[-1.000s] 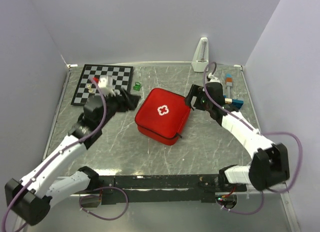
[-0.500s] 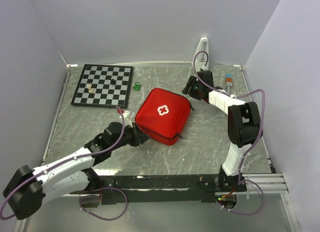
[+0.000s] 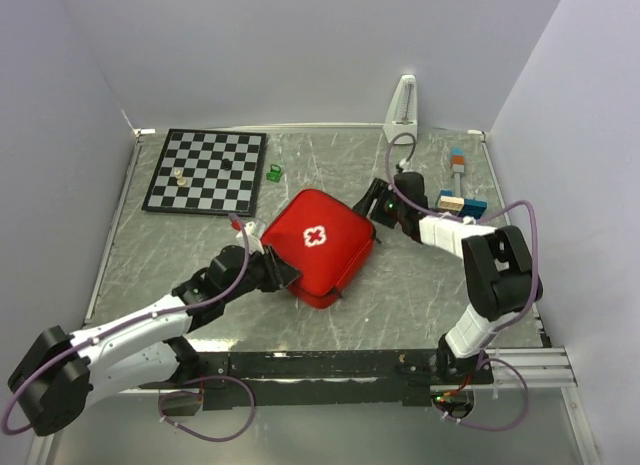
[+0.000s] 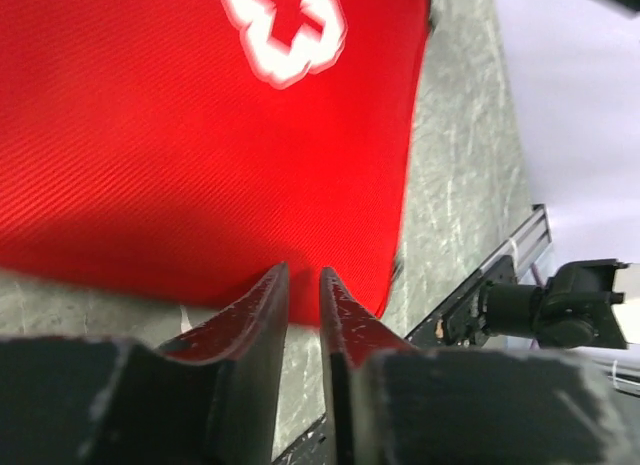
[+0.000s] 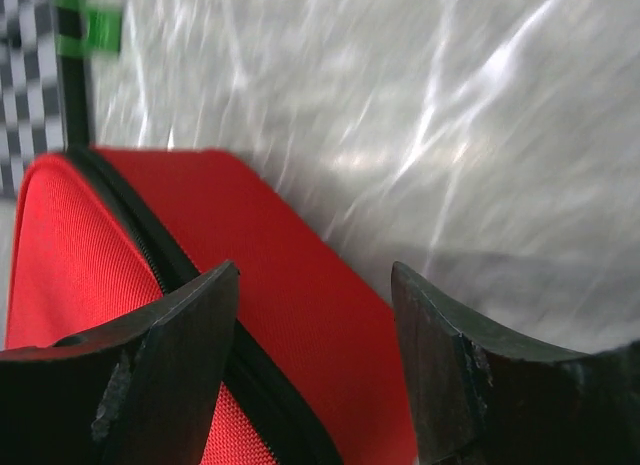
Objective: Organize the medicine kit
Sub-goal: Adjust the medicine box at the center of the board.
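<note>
The red medicine kit (image 3: 318, 243), zipped shut with its white cross up, lies tilted at the table's middle. My left gripper (image 3: 288, 275) is at its near-left edge. In the left wrist view the left gripper (image 4: 302, 277) is nearly shut, with only a thin slit and nothing seen in it, its tips against the kit's (image 4: 200, 135) rim. My right gripper (image 3: 378, 205) is at the far-right corner. In the right wrist view the right gripper (image 5: 315, 275) stands wide across the kit's (image 5: 300, 285) side wall, one finger on each side of the black zipper (image 5: 150, 245).
A black-and-white chessboard (image 3: 207, 171) with a few small pieces lies at the back left, a green piece (image 3: 274, 171) beside it. A white metronome-like object (image 3: 403, 110) stands at the back wall. Coloured blocks (image 3: 460, 185) lie at the back right.
The left arm came from the chessboard to the kit's near-left edge and its jaws closed. The right gripper narrowed onto the far-right corner. The kit has shifted left and tilted.
</note>
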`<state>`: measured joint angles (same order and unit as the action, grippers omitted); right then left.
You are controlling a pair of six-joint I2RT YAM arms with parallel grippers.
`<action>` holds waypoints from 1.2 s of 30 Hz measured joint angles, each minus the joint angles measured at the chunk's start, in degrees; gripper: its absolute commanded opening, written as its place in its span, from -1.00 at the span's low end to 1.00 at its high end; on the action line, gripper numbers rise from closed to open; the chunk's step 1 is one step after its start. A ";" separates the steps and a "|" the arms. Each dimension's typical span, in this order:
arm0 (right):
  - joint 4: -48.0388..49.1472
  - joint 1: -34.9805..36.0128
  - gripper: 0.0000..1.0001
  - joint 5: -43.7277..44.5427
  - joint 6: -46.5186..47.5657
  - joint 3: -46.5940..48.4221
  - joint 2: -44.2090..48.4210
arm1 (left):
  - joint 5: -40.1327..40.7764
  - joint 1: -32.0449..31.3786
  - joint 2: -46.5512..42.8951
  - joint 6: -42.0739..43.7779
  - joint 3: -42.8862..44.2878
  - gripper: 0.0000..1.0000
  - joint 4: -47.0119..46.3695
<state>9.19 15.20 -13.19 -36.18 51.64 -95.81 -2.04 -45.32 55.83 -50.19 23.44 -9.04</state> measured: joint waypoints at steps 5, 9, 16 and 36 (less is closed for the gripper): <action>-0.76 6.01 0.47 0.63 -0.33 -4.28 4.76 | 0.61 -0.22 -6.95 -0.44 -3.61 -0.02 -0.15; -1.44 9.64 0.49 0.52 -1.53 -8.70 10.60 | 0.90 -0.31 -15.10 -0.52 -7.39 0.07 0.52; -4.76 12.04 0.66 0.22 -1.29 -11.78 17.25 | 7.30 -0.48 -26.99 -1.62 -8.33 0.10 9.57; -8.63 12.15 0.95 1.75 2.51 -12.22 19.23 | 17.99 -1.07 -31.26 -28.72 -1.25 0.54 47.21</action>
<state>0.56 27.35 -11.44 -33.67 39.42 -76.58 15.94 -46.39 24.58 -78.91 22.20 38.17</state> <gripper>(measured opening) 0.981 0.746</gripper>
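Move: The medicine box's middle lies about 9 cm ahead, 7 cm right and 7 cm below the left hand, which is over its near-left edge. From the right hand, at its far-right side, the box is some 10 cm back, 12 cm left and 3 cm lower. The green clip stands roughly 13 cm ahead and 23 cm left of the right hand; the coloured blocks about 3 cm ahead and 26 cm right of it. Right hand pushes the medicine box, sweeping about 11 cm back and leftward; left hand lifts leftward, then drops. ##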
